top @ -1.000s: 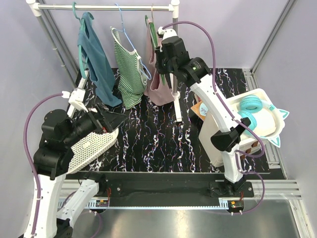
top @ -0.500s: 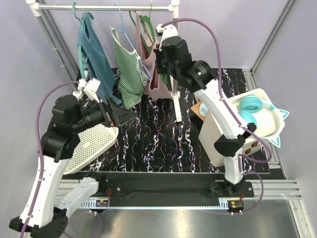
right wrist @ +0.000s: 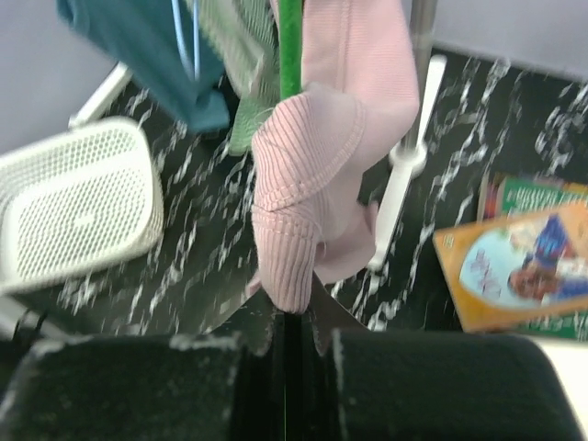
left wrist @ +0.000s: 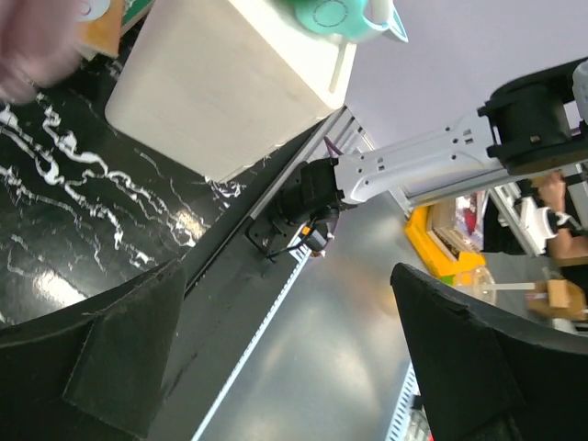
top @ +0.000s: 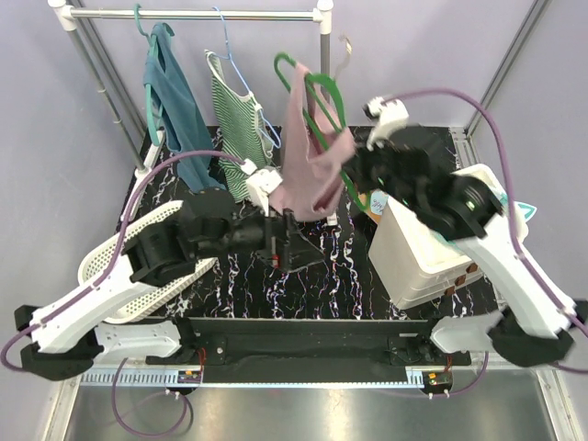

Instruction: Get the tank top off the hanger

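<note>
A pink ribbed tank top (top: 308,170) hangs on a green hanger (top: 323,92), off the rail and tilted above the middle of the table. My right gripper (top: 354,179) is shut on the hanger's lower part; in the right wrist view the green bar (right wrist: 290,55) runs down between the shut fingers (right wrist: 292,326), with the pink top (right wrist: 312,156) bunched just above them. My left gripper (top: 299,248) is open and empty, high over the table just below the top. In the left wrist view its fingers (left wrist: 285,340) stand wide apart, and a pink blur (left wrist: 28,46) shows at the top left.
The rail (top: 193,14) holds a teal top (top: 175,101) and a green striped top (top: 234,124). A white mesh basket (top: 138,266) lies at the left. A white box (top: 413,248) stands at the right, with a book (right wrist: 514,257) beside the rack post (right wrist: 413,92).
My right arm has pulled the hanger with the pink top off the rail, forward and to the right. My left arm has swung right to the table's middle, under the top.
</note>
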`<state>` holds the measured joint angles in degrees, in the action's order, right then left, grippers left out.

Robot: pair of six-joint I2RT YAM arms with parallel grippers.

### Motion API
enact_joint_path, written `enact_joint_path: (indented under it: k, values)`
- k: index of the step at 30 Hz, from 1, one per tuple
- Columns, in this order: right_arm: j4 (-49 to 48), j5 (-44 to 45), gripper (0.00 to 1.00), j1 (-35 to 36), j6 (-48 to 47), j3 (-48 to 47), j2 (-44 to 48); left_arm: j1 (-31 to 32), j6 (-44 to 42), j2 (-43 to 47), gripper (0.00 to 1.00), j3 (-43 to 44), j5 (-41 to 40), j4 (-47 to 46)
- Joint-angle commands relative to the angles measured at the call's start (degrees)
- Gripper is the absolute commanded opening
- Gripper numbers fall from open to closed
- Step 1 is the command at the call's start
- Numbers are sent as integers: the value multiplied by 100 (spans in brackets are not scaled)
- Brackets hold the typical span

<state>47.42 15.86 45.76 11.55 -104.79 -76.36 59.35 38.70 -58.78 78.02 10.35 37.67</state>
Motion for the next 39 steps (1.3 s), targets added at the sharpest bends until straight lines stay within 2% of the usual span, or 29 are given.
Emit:
enact_joint_path:
  k: [1, 4, 8, 15, 16, 18, 20, 24, 32, 39]
  values:
    - [-436, -828, 0, 30, 399, 1047, 1323, 507, -415, -325, 99, 652, -1017, -445]
    - [73, -1295, 0, 38, 759, 1540, 2009, 542, -652, -484, 99, 986, -1429, -436]
    - [609, -2251, 0, 30, 1129, 2032, 2668, 516, -881, -590, 99, 1329, -2534, -165]
    - [760, -2605, 0, 38, 1684, 2472, 3337, -98, -1066, -1538, 98, 2672, -2538, 977]
    - [795, -2640, 0, 21, 1692, 2481, 3373, -143, -1118, -1635, 96, 2823, -2555, 1110]
    - [909, -2711, 0, 30, 1701, 2446, 3408, -257, -1242, -1933, 84, 3243, -2591, 1488]
    - [1014, -2728, 0, 30, 1710, 2385, 3408, -275, -1347, -2057, 77, 3473, -2503, 1620]
    - [1059, -2702, 0, 30, 1710, 2358, 3435, -275, -1286, -2102, 72, 3317, -2415, 1638]
    - [1050, -2833, 0, 30, 1710, 2358, 3355, -284, -1259, -1917, 70, 2807, -2380, 1586]
    - [1050, -3167, 0, 30, 1798, 2305, 3329, -442, -1374, -2172, 63, 2807, -2301, 1568]
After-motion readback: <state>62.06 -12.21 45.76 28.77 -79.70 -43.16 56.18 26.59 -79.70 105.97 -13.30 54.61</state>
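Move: Ahead of the left hand by roughly 22 cm, 3 cm to its right and about level, hangs the pink tank top's middle; the striped tank top is some 29 cm ahead and 15 cm left. From the right hand, already holding the hanger, the pink top's middle is about 6 cm ahead, 7 left, 5 below; the rack post 14 ahead, 6 left, 12 below; the white bin 8 back, 18 right, 30 below. Drawing back about 19 cm, with some rightward and downward travel, the right hand keeps its pinch on the green hanger and pink strap, tips down and turns counter-clockwise, then nearly rests. The left hand rises and reaches forward about 11 cm, turning some 20 degrees counter-clockwise, then dips to the far shoulder strap, its open fingers closing partway around it. ##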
